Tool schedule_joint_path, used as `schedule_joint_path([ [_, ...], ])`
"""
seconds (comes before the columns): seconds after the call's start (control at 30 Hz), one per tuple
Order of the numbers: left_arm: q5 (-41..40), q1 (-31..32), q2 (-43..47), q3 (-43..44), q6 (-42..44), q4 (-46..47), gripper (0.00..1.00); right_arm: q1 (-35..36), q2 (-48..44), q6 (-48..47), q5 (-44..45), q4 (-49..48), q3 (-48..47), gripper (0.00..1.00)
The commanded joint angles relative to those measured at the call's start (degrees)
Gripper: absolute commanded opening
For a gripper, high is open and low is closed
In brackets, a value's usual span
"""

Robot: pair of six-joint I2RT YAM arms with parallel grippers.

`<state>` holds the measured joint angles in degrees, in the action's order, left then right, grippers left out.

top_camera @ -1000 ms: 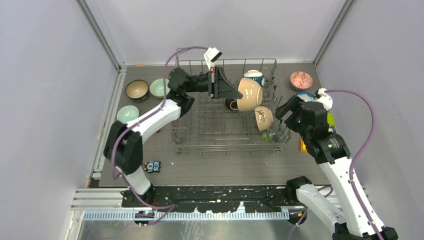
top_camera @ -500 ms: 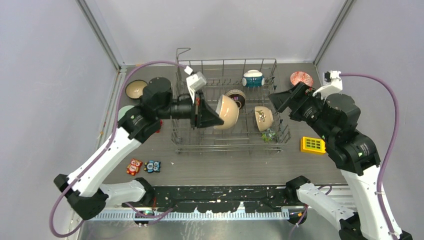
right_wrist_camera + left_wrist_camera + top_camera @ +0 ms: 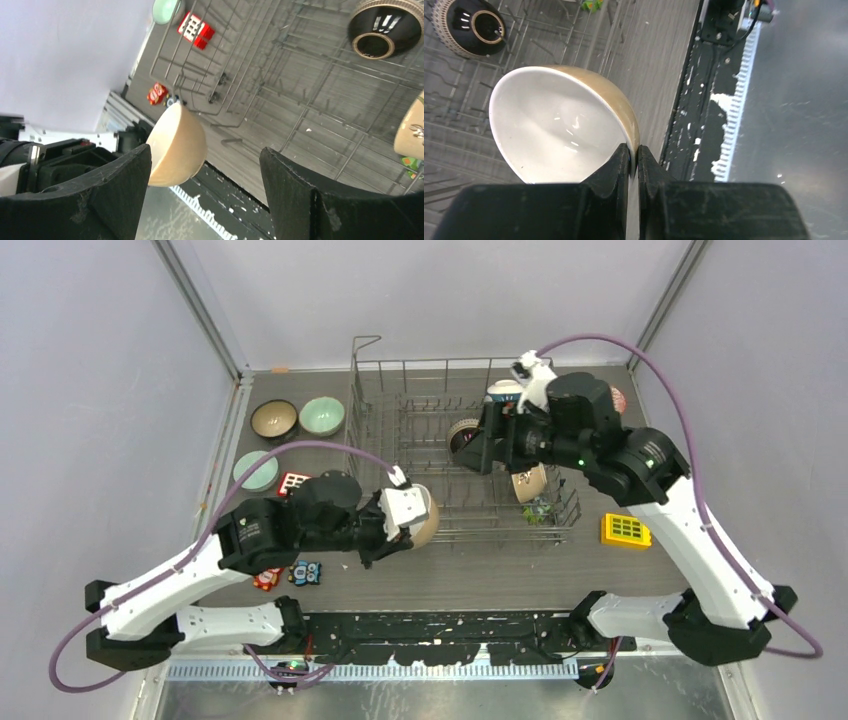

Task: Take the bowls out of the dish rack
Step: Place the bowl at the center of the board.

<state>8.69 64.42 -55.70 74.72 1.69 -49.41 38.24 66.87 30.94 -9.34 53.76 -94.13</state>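
Note:
My left gripper (image 3: 414,528) is shut on the rim of a plain cream bowl (image 3: 426,519), which hangs tilted over the front left corner of the dish rack (image 3: 450,364). The left wrist view shows both fingers (image 3: 621,162) pinching the rim of that cream bowl (image 3: 559,120). My right gripper (image 3: 483,450) hovers open and holds nothing, over the rack's back right part, close to a dark brown bowl (image 3: 462,432). A teal-and-white bowl (image 3: 504,390) and a patterned cream bowl (image 3: 530,481) also sit in the rack. In the right wrist view the right gripper (image 3: 205,155) points at an empty part of the rack, with the dark brown bowl (image 3: 385,27) off at the upper right.
Left of the rack stand a brown bowl (image 3: 273,418) and two pale green bowls (image 3: 322,415), (image 3: 256,470). A red patterned bowl (image 3: 616,400) is half hidden at back right. A red block (image 3: 292,483), owl figures (image 3: 306,572) and a yellow block (image 3: 626,529) lie on the mat.
My left arm has drawn the cream bowl back from above the rack's middle to its front left corner. My right arm has swung from beside the rack to over its back right part.

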Motion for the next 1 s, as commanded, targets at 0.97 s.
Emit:
schedule_joint_path([
  [0.97,-32.9,27.3,-3.5,-4.3,11.0,-2.3,0.0,10.4,3.1,-4.0,1.7,12.4,5.1,0.83],
])
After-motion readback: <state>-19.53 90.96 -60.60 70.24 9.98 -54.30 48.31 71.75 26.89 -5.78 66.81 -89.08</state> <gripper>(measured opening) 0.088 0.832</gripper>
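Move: The open right gripper is some 11 cm ahead of the left hand, 10 cm to its right and 7 cm higher; the beige bowl in the left fingers is centred about 3 cm ahead, 3 cm right and 2 cm below them. From the right hand that bowl lies roughly 7 cm back, 9 cm left and 9 cm down. In the rack, the black bowl is about 19 cm ahead of the right hand and level sideways, the flowered bowl 9 cm ahead and 13 cm right, both some 33 cm below. Lower the left gripper about 6 cm and draw it back some 3 cm in front of the rack, keeping its pinch on the beige bowl's rim and tipping it so the bowl's mouth turns upward. Bring the open right gripper briefly left, then down about 10 cm and back towards the bowl, tilting its fingers further downward, without closing. ##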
